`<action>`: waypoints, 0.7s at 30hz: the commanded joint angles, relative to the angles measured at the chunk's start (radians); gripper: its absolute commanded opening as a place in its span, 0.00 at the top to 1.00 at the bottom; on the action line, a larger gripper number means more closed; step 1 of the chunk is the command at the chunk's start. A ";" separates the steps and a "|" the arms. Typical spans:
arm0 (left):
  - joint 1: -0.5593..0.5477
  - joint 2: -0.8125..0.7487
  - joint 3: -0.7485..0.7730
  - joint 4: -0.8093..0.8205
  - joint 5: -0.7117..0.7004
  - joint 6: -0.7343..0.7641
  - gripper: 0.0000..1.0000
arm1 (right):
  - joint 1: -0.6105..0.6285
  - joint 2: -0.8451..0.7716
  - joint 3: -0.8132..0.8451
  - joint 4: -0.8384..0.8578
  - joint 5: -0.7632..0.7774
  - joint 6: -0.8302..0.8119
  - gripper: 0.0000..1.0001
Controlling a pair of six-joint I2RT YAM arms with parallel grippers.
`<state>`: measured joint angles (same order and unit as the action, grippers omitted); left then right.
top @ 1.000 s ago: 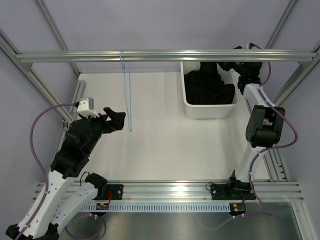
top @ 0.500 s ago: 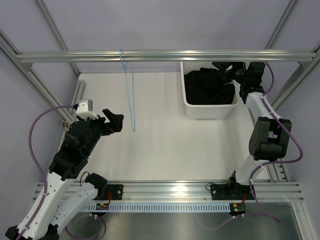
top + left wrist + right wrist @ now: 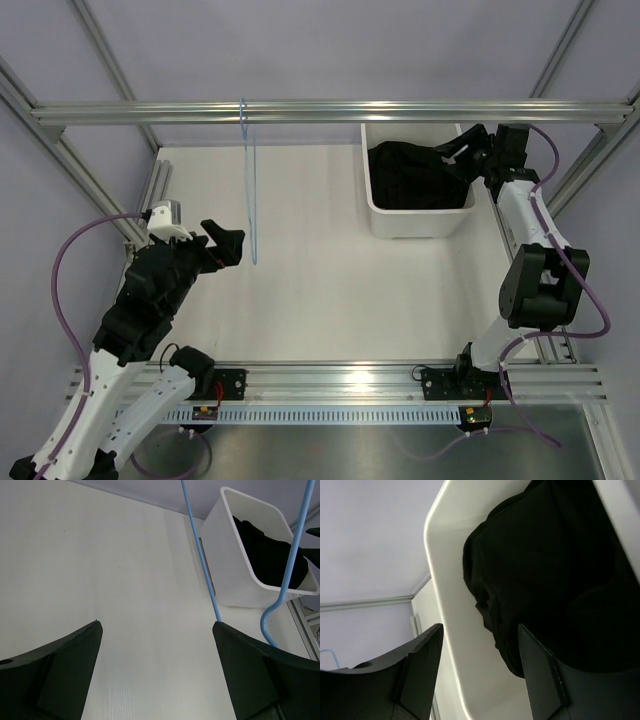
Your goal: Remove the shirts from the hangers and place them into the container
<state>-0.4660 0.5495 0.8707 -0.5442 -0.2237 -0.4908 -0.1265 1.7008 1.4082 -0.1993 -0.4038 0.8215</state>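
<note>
The black shirt (image 3: 415,175) lies crumpled inside the white container (image 3: 420,222) at the back right. My right gripper (image 3: 456,150) hovers by the container's right rim, open and holding nothing. In the right wrist view its open fingers (image 3: 425,655) frame the shirt (image 3: 555,570) and the container's wall (image 3: 450,610). The bare light-blue hanger (image 3: 251,200) hangs by its hook from the overhead rail (image 3: 320,110). My left gripper (image 3: 228,245) is wide open just left of the hanger's lower end, apart from it. The left wrist view shows the hanger (image 3: 200,555) in front of the container (image 3: 225,560).
Aluminium frame posts run along both sides of the white table (image 3: 330,300). The overhead rail crosses above the container's back edge. A second rail (image 3: 340,380) with both arm bases runs along the near edge.
My right gripper has opened, let go of the shirt and moved down and toward the front. The shirt has settled lower in the container. The hanger sways slightly.
</note>
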 commanded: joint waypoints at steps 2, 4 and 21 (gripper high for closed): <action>-0.002 -0.005 0.037 0.021 0.001 -0.008 0.01 | -0.004 -0.076 0.031 -0.091 0.109 -0.078 0.32; -0.002 0.000 0.037 0.023 0.001 -0.006 0.01 | -0.004 -0.089 0.026 -0.113 0.131 -0.091 0.32; 0.000 0.030 0.030 -0.016 -0.071 0.011 0.01 | 0.014 -0.489 -0.440 0.060 -0.041 0.002 0.31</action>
<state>-0.4660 0.5568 0.8707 -0.5556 -0.2604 -0.4900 -0.1242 1.3033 1.0180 -0.2115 -0.3653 0.8192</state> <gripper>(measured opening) 0.988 0.688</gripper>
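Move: The black shirt lies already loose in the container, its middle some 3 cm ahead of the right gripper, about 7 cm to its left and 13 cm below. The container's middle is roughly 5 cm ahead and 6 cm left of that gripper, 14 cm below; its near rim runs some 9 cm back, its middle 6 cm to the left and 6 cm lower. From the left gripper the shirt is about 27 cm ahead, 46 cm right and 18 cm below. Draw the empty right gripper back towards the base, about 10 cm in all and nearly level, away from the shirt and towards the container's near rim. Start slowly, easing a centimetre or so to the right with a slight roll of about 5 degrees, then speed up straight back, drifting left again as the roll comes out. Keep the fingers parted as they are. ##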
